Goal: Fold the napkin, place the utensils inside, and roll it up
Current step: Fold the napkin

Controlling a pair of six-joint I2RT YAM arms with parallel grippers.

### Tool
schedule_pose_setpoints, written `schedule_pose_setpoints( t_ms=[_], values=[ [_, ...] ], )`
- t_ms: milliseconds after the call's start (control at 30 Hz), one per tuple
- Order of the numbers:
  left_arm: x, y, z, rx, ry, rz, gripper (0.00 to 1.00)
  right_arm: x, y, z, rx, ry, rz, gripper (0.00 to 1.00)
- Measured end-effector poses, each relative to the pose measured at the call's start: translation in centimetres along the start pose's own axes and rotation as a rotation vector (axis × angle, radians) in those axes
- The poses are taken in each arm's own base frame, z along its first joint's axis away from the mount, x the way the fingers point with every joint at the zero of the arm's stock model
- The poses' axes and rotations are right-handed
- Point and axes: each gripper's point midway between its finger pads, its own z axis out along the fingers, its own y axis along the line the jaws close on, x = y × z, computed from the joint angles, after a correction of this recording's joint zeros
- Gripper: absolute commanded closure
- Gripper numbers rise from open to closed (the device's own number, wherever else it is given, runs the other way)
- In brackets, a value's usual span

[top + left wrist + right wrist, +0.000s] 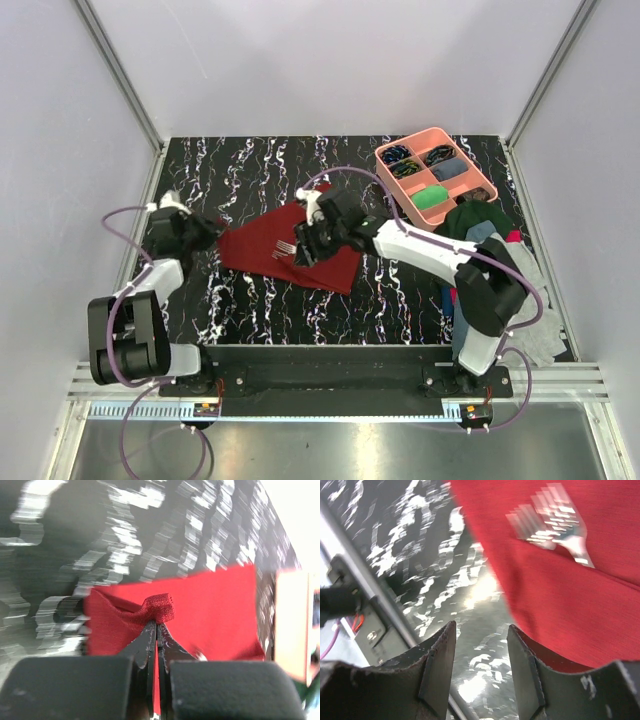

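Observation:
The dark red napkin point(283, 251) lies folded on the marbled table, left of centre. My left gripper point(213, 231) is shut on its left corner, and the pinched, bunched cloth point(159, 608) shows just above my fingertips in the left wrist view. A silvery fork point(286, 247) lies on the napkin; its tines point(551, 517) show blurred in the right wrist view. My right gripper point(305, 252) is open and empty, hovering over the napkin point(580, 590) next to the fork, its jaws above the cloth's near edge.
A pink compartment tray point(435, 173) with small items stands at the back right. A pile of grey, green and blue clothes point(500, 270) lies at the right, beside the right arm. The table's front rail point(365, 615) shows in the right wrist view.

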Motion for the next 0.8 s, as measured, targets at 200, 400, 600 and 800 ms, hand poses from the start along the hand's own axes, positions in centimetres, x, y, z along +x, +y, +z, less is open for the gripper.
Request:
schedule_pose_setpoints(
  t_ms=[200, 400, 600, 800],
  values=[
    [4.5, -7.2, 0.4, 0.188, 0.099, 0.178, 1.0, 1.0, -6.8, -1.7, 0.154, -0.023, 0.134, 0.46],
    [10.9, -14.4, -0.2, 0.427, 0.225, 0.342, 1.0, 4.0, -10.2, -3.5, 0.265, -0.009, 0.231, 0.45],
    [15.9, -18.2, -1.1, 0.584, 0.338, 0.426, 1.0, 3.4, -9.8, -5.0, 0.282, -0.068, 0.256, 0.45],
    [20.4, -19.5, -2.5, 0.669, 0.444, 0.497, 1.0, 4.3, -10.3, -5.2, 0.317, -0.069, 0.293, 0.44]
  ],
)
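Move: The left hand, still pinching the napkin's left corner some 8 cm above the table, carries it towards the napkin's right edge, about 36 cm to its right and 6 cm back; the fork heads lie roughly 18 cm right and 1 cm back. The right hand is empty and about 10 cm up: the napkin's near corner is some 13 cm to its right and 3 cm back, the fork heads about 10 cm ahead and 5 cm left. Keeping its pinch on the corner, the left hand sweeps fast to the right, nearly 28 cm, across the fork heads towards the napkin's right edge, rising a few centimetres and then drawing back about 5 as it turns clockwise. The right hand, touching nothing and half open, clears the way: about 11 cm right with a small dip, going forward at first. ##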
